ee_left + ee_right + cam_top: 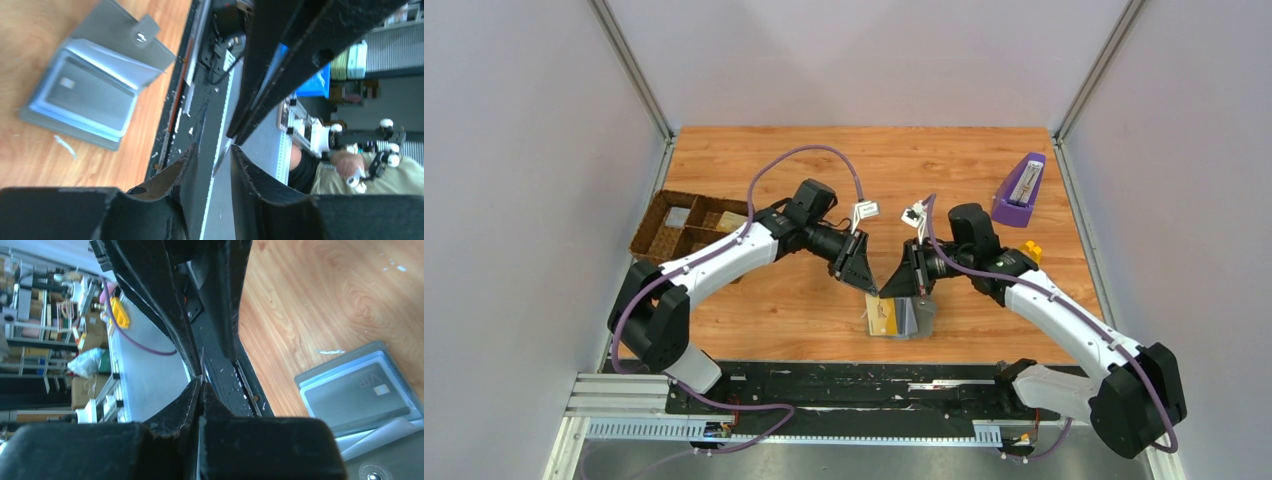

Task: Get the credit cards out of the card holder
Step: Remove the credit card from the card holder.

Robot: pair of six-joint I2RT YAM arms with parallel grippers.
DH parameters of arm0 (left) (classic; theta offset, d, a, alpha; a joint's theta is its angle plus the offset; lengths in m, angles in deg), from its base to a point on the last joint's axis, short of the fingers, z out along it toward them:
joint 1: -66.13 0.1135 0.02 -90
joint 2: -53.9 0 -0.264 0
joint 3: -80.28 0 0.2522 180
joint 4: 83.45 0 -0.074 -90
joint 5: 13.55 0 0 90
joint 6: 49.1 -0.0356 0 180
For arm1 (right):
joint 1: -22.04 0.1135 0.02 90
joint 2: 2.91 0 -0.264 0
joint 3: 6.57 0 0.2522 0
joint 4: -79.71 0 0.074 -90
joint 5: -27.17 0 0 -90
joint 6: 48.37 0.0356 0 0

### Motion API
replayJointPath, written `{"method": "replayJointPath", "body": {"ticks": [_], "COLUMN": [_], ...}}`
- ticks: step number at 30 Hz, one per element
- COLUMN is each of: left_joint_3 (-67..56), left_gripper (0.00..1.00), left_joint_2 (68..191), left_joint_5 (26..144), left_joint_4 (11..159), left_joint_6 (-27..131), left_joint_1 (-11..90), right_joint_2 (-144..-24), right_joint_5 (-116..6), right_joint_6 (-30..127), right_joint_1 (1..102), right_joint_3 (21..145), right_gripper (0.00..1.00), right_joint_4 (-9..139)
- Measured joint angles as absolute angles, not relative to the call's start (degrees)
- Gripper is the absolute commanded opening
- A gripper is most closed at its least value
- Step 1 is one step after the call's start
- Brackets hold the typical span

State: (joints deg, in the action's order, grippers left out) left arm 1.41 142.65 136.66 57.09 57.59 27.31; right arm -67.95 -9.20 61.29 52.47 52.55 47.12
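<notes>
The card holder [916, 318] lies open on the wood near the front edge, dark grey outside and pale blue inside [80, 95] [360, 390]. A grey credit card [357, 395] marked VIP sits in its clear pocket. My two grippers meet tip to tip high above the holder. The right gripper [890, 292] [201, 380] is shut on a thin tan credit card [882, 318], which shows edge-on [221, 157] in the left wrist view. The left gripper [871, 290] [213, 147] stands open around that same card edge, with a gap showing between its fingers.
A brown woven divided tray [686, 225] stands at the left with the left arm reaching over it. A purple object [1020, 190] and a small yellow piece [1030, 250] sit at the back right. The black base rail [844, 385] runs just in front of the holder.
</notes>
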Motion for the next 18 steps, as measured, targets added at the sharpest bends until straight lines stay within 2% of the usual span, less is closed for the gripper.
{"method": "replayJointPath", "body": {"ticks": [6, 9, 18], "left_joint_3": [4.58, 6.62, 12.69], "left_gripper": [0.56, 0.57, 0.64], "left_joint_2": [140.25, 136.9, 126.45], "left_joint_5": [134.14, 131.43, 123.48], "left_joint_4": [67.08, 70.86, 84.04], "left_joint_6": [67.05, 71.53, 84.14], "left_joint_1": [34.95, 38.39, 38.19], "right_joint_2": [-65.7, -62.88, -53.7], "right_joint_5": [-17.14, -24.42, -47.08], "right_joint_6": [70.25, 76.61, 94.12], "right_joint_1": [52.43, 52.3, 52.21], "right_joint_3": [52.05, 51.22, 47.2], "right_gripper": [0.0, 0.0, 0.0], "right_joint_4": [51.23, 54.05, 65.48]}}
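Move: The yellow card is already pinched between my right fingertips, its middle some 2 cm back and 2 cm below them. From my left fingertips, still against its other side, it lies about the same way. The open card holder lies on the table about 16 cm below my right hand, 2 cm back and 5 cm to its right. The toy car is roughly 8 cm ahead and 27 cm right of it, about 15 cm down. My right hand keeps its shut grip and carries the card forward about 9 cm and up some 7 cm, away from the card holder, turning about 45 degrees clockwise. My left hand opens wider and comes free of the card, going forward about 8 cm, then up, while drawing off to the left and turning some 30 degrees counter-clockwise. ##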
